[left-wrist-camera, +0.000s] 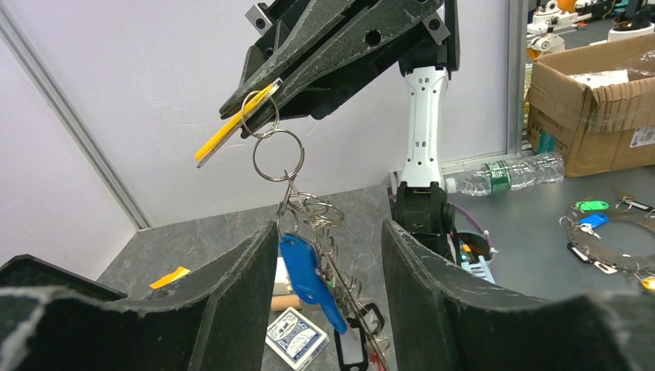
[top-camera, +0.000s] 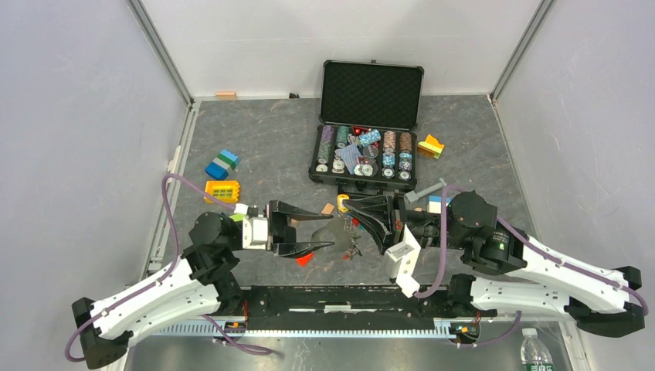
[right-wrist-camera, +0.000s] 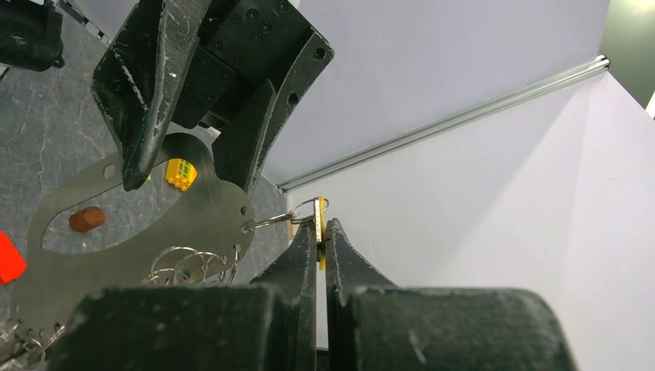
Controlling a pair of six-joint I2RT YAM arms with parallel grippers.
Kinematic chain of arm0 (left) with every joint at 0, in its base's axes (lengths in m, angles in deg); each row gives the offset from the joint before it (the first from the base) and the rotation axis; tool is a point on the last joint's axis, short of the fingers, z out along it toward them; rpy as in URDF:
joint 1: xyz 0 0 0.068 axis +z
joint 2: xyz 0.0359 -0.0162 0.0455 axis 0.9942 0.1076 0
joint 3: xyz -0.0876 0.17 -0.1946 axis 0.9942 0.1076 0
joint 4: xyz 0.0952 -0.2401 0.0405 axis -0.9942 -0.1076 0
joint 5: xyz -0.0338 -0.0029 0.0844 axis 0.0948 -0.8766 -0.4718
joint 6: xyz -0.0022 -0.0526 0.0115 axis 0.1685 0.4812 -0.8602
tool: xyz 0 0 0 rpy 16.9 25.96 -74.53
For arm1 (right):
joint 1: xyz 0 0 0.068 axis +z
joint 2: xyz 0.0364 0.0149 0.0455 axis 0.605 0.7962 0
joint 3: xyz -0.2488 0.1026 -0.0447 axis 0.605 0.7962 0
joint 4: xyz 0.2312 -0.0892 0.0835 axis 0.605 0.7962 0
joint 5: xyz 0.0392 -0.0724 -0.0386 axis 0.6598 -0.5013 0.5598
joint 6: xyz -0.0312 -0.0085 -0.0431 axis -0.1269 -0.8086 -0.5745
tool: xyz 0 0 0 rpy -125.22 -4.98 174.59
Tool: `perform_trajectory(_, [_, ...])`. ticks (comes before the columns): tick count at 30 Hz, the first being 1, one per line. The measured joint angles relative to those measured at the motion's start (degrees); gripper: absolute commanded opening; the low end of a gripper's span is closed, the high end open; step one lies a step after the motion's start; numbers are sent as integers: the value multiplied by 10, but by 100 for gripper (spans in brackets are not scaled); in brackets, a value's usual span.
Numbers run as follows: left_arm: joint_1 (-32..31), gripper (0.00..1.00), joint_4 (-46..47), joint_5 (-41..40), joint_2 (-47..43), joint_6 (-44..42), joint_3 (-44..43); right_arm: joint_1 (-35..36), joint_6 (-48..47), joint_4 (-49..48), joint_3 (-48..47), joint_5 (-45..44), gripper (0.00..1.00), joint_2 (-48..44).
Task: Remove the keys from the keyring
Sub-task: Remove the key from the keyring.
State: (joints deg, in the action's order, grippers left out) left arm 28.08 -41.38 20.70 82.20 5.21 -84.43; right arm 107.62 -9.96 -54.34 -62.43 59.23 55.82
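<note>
My right gripper point(right-wrist-camera: 322, 226) is shut on a yellow key point(right-wrist-camera: 320, 207), held up in the air. The key hangs on a thin wire keyring point(left-wrist-camera: 278, 154), which links to a flat grey metal plate point(right-wrist-camera: 154, 224) carrying more rings. A blue key point(left-wrist-camera: 309, 278) dangles from that bunch between the fingers of my left gripper point(left-wrist-camera: 328, 267), nearer its left finger point(left-wrist-camera: 247, 294) and with a gap on the other side. The left gripper is open and grips nothing. In the top view the left gripper point(top-camera: 330, 232) faces the right gripper point(top-camera: 347, 205) near the table's front middle.
An open black case of poker chips point(top-camera: 371, 147) stands behind. Coloured blocks point(top-camera: 222, 164) and a yellow block point(top-camera: 222, 190) lie at the left. A card deck point(left-wrist-camera: 293, 336), a wooden peg point(right-wrist-camera: 86, 219) and a red piece point(top-camera: 305, 260) lie under the grippers.
</note>
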Motion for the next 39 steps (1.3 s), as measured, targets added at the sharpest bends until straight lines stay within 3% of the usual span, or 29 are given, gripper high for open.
perform_trajectory(14, [0,41,9,-10,33,0,0,0,11,-3,10,12,0,0])
perform_trajectory(28, [0,41,22,-18,57,0,-9,0,15,-2,13,19,0,0])
perform_trajectory(39, [0,33,26,-18,57,1,-14,0,16,-2,18,21,0,0])
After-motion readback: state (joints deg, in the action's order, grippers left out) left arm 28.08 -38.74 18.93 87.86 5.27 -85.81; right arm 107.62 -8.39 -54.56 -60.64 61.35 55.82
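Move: The left hand's open fingers go for the top end of the hanging keyring plate, roughly 2 cm ahead of the hand, 3 cm to its right and 1 cm above it. The link ring hangs about 3 cm ahead, 3 cm right and 4 cm up, and the yellow key tag in the right fingers 5 cm ahead, 3 cm right and 6 cm up. From the right hand the plate's top end lies some 3 cm back, 1 cm left and 5 cm below. Forward and to the right, sinking as it goes, the left hand travels some 2.5 cm towards the keyring plate's top end, then climbs back about 1 cm, while its fingers narrow from over half open to about a third. The right hand keeps its pinch on the yellow key tag and sinks about 1.5 cm, barely turning. ##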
